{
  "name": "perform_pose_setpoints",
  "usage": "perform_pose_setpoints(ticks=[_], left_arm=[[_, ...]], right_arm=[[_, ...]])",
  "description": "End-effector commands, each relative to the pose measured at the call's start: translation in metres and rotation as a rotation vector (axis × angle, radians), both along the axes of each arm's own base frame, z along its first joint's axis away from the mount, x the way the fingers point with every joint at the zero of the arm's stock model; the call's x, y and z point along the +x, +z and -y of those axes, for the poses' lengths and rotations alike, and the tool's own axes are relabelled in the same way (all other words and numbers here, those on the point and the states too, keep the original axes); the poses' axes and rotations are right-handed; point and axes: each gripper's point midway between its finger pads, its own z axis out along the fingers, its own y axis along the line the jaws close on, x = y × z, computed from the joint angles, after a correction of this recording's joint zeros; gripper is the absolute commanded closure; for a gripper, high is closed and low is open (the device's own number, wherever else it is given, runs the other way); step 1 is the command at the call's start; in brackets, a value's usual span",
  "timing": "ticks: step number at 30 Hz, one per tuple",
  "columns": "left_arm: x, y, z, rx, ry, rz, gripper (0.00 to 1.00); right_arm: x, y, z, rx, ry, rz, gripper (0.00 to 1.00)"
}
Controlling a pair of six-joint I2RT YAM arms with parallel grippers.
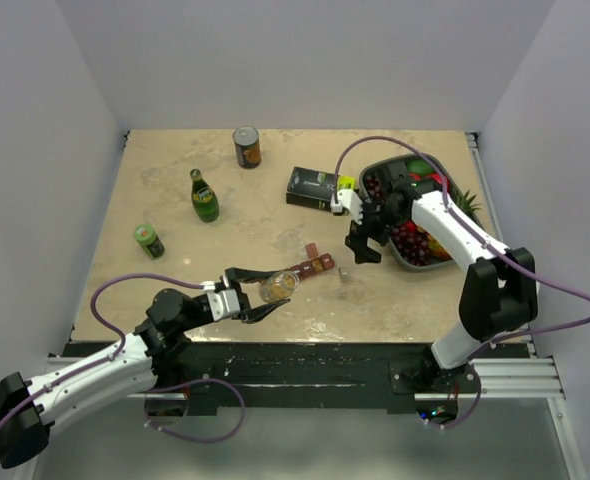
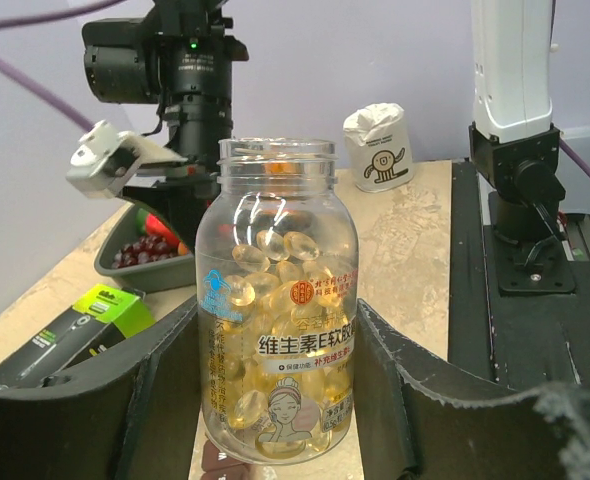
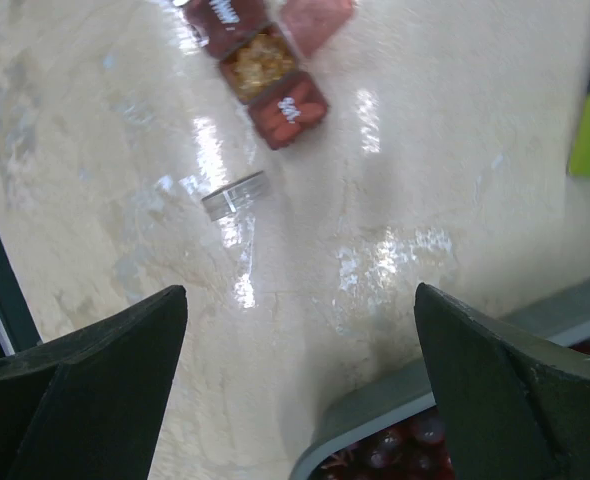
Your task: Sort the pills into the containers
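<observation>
My left gripper [image 1: 271,291] is shut on a clear pill bottle [image 1: 278,287], uncapped and full of yellow softgels [image 2: 275,245]. In the left wrist view both pads press the bottle's [image 2: 280,340] sides. The bottle sits at the left end of the dark red containers strip [image 1: 316,265]. In the right wrist view, one compartment of the containers [image 3: 266,74] stands open with yellow pills [image 3: 258,61] inside. The bottle's clear cap [image 3: 235,193] lies on the table beside the strip. My right gripper [image 1: 364,246] hangs open and empty over the table [image 3: 300,380], at the grey tray's corner.
A grey fruit tray [image 1: 377,165] with grapes stands at the right, its rim [image 3: 415,400] under my right fingers. Behind the strip lies a black-and-green box [image 1: 311,187]. A green bottle [image 1: 204,196] [image 1: 148,240] and two cans [image 1: 246,146] stand on the left and at the back.
</observation>
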Motion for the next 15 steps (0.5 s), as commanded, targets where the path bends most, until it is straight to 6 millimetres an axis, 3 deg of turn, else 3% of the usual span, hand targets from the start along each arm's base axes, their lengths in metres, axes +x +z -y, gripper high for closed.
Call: perform_pose_setpoints(ticks=[1,3,5,6,9,15], left_arm=[[-0.001,0.030,-0.001,-0.057,0.003,0.072,1.00],[-0.001,0.030,-0.001,-0.058,0.004,0.073,1.00],[-0.001,0.029,-0.001,-0.055,0.006,0.071,1.00],[-0.001,0.029,-0.001,-0.055,0.005,0.073,1.00],[0.000,0.029,-0.001,-0.054,0.009,0.071,1.00],[0.002,0.027,0.000,-0.048,0.014,0.068,1.00]], right_arm=[[-0.035,0.014,-0.024,0.095,0.485,0.091,0.01],[-0.047,0.008,-0.039,0.086,0.613,0.110,0.01],[-0.051,-0.003,-0.043,0.027,0.636,0.121,0.01],[-0.050,-0.004,-0.055,0.018,0.670,0.172,0.01],[-0.046,-0.007,-0.063,0.003,0.651,0.224,0.02],[-0.037,-0.027,-0.061,-0.080,0.613,0.264,0.03]])
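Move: Back and to the left of the right hand, about 5 cm each way and some 9 cm below, the jar's clear cap stands on its edge. The pillbox's middle lies 4 cm back and 14 cm left of that hand, the fruit tray's 8 cm ahead and 11 cm right. From the left hand, which holds the jar, the cap is about 11 cm ahead, 11 cm right and 22 cm lower. Swinging back and to the left, about 6 cm each way, the right hand leaves the edge of the fruit tray and comes in over the cap, first level, then sinking some 3 cm. Its wrist turns about 35 degrees counter-clockwise on the way, bringing the cap between the fingertips as they look down on it; the fingers stay wide open and still short of touching. ##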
